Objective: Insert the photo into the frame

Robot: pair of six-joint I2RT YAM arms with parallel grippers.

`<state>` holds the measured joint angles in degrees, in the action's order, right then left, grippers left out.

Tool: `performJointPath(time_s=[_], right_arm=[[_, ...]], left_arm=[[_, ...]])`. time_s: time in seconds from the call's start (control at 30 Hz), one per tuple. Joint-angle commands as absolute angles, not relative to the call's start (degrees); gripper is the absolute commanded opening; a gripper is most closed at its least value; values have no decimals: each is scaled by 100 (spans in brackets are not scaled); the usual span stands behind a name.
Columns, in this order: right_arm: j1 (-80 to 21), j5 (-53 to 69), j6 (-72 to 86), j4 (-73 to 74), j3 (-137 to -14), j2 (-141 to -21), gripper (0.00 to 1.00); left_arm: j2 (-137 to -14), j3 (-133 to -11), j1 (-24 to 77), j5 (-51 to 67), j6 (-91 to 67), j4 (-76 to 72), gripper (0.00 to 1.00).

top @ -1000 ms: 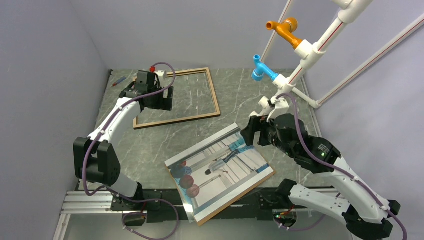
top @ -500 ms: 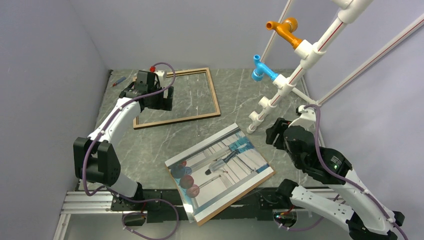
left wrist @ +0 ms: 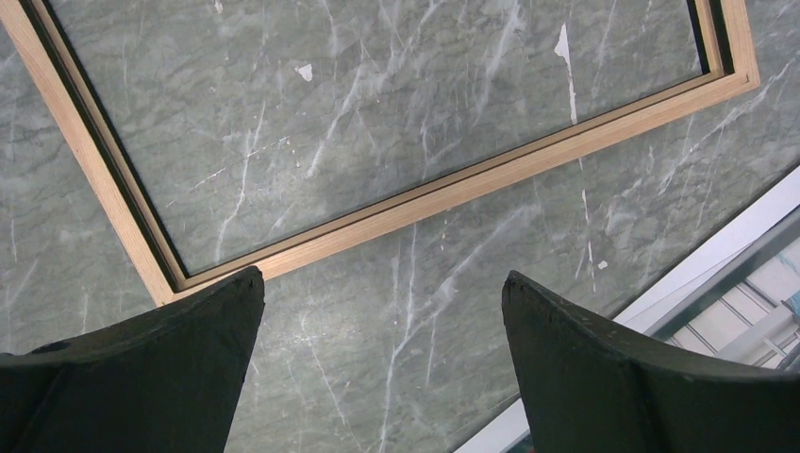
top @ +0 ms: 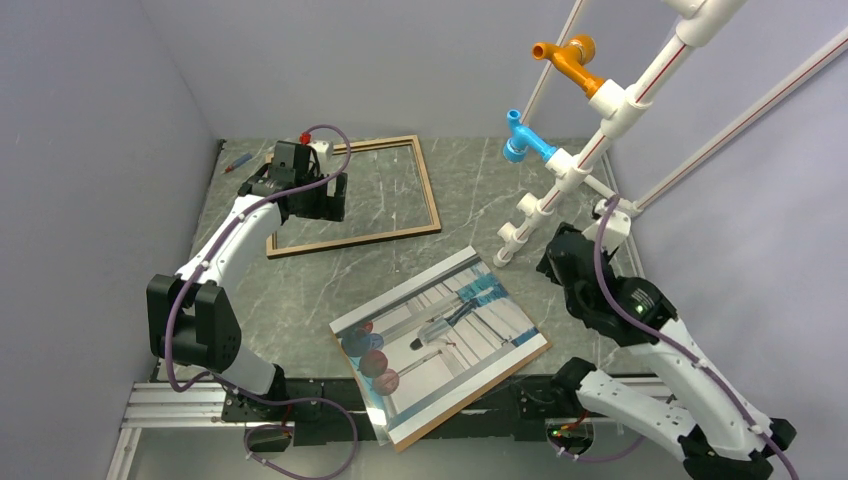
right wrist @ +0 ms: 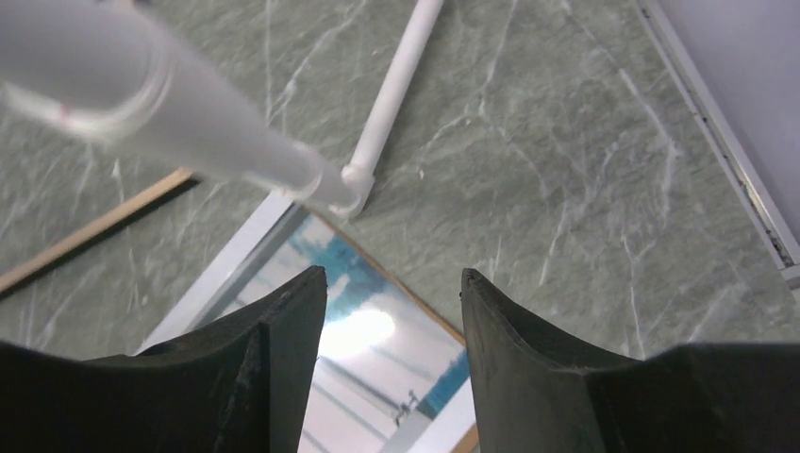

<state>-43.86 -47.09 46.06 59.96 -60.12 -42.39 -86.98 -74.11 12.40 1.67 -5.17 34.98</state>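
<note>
The photo [top: 440,335] lies face up and skewed at the near middle of the table, on a brown board whose edge shows beneath it. The frame [top: 355,240], light wood and empty, lies flat at the back left. My left gripper [top: 325,200] hovers open over the frame's near rail [left wrist: 453,189], its fingertips [left wrist: 382,276] wide apart with only bare table between them. The photo's corner [left wrist: 745,283] shows at the lower right of that view. My right gripper [top: 552,268] hangs open and empty off the photo's far right corner [right wrist: 377,377], fingertips [right wrist: 391,274] apart above it.
A white pipe stand [top: 560,165] with an orange fitting [top: 565,55] and a blue fitting [top: 520,140] rises just behind the right gripper; its pipes [right wrist: 217,132] cross the right wrist view. A small red and blue item [top: 238,162] lies at the back left. Grey walls close both sides.
The right arm has pulled back to the right from the photo's far corner, and its jaws have narrowed. The left arm, frame and photo have not moved.
</note>
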Motion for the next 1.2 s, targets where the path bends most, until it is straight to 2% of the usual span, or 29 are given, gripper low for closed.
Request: performJointPath(time_s=[0.0,0.1,0.23,0.77,1.17], right_arm=[[-3229,-3726,3680,4871,-5977,-4407,57],[-2128,-2803,3240,4412,-5891,-4550,57],[-1637,-2049,3054,4044,-5920,-4996,57],[-1595,-1416,3023,3465,-6182,-5956,60],[-1595,-1234,2957,3491,-6145,-5858,62]], left_arm=[[-8583,-7523,1211,198,-483,3449,99],[-8587,-7523,1213,226,-483,3447,99],[-8608,-7547,1209,225,-483,3477,99],[-8644,-7564,1169,187,-476,3490,99],[-8684,-7578,1152,233,-501,3509,99]])
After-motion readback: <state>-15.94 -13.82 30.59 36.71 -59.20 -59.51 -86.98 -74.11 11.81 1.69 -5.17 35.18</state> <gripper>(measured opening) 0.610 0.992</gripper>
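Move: The pipe stand's foot lies about 14 cm ahead of the right hand, some 7 cm to its left and 25 cm below. At that table level, the photo's middle is about 6 cm back and 18 cm to the hand's left; the frame's middle is roughly 28 cm ahead and 36 cm left. From the left hand, the pipe stand's foot is about 31 cm right, 4 cm back and 16 cm below. Right hand travels forward about 10 cm and sinks some 4 cm towards the pipe stand's foot, fingers half open. ##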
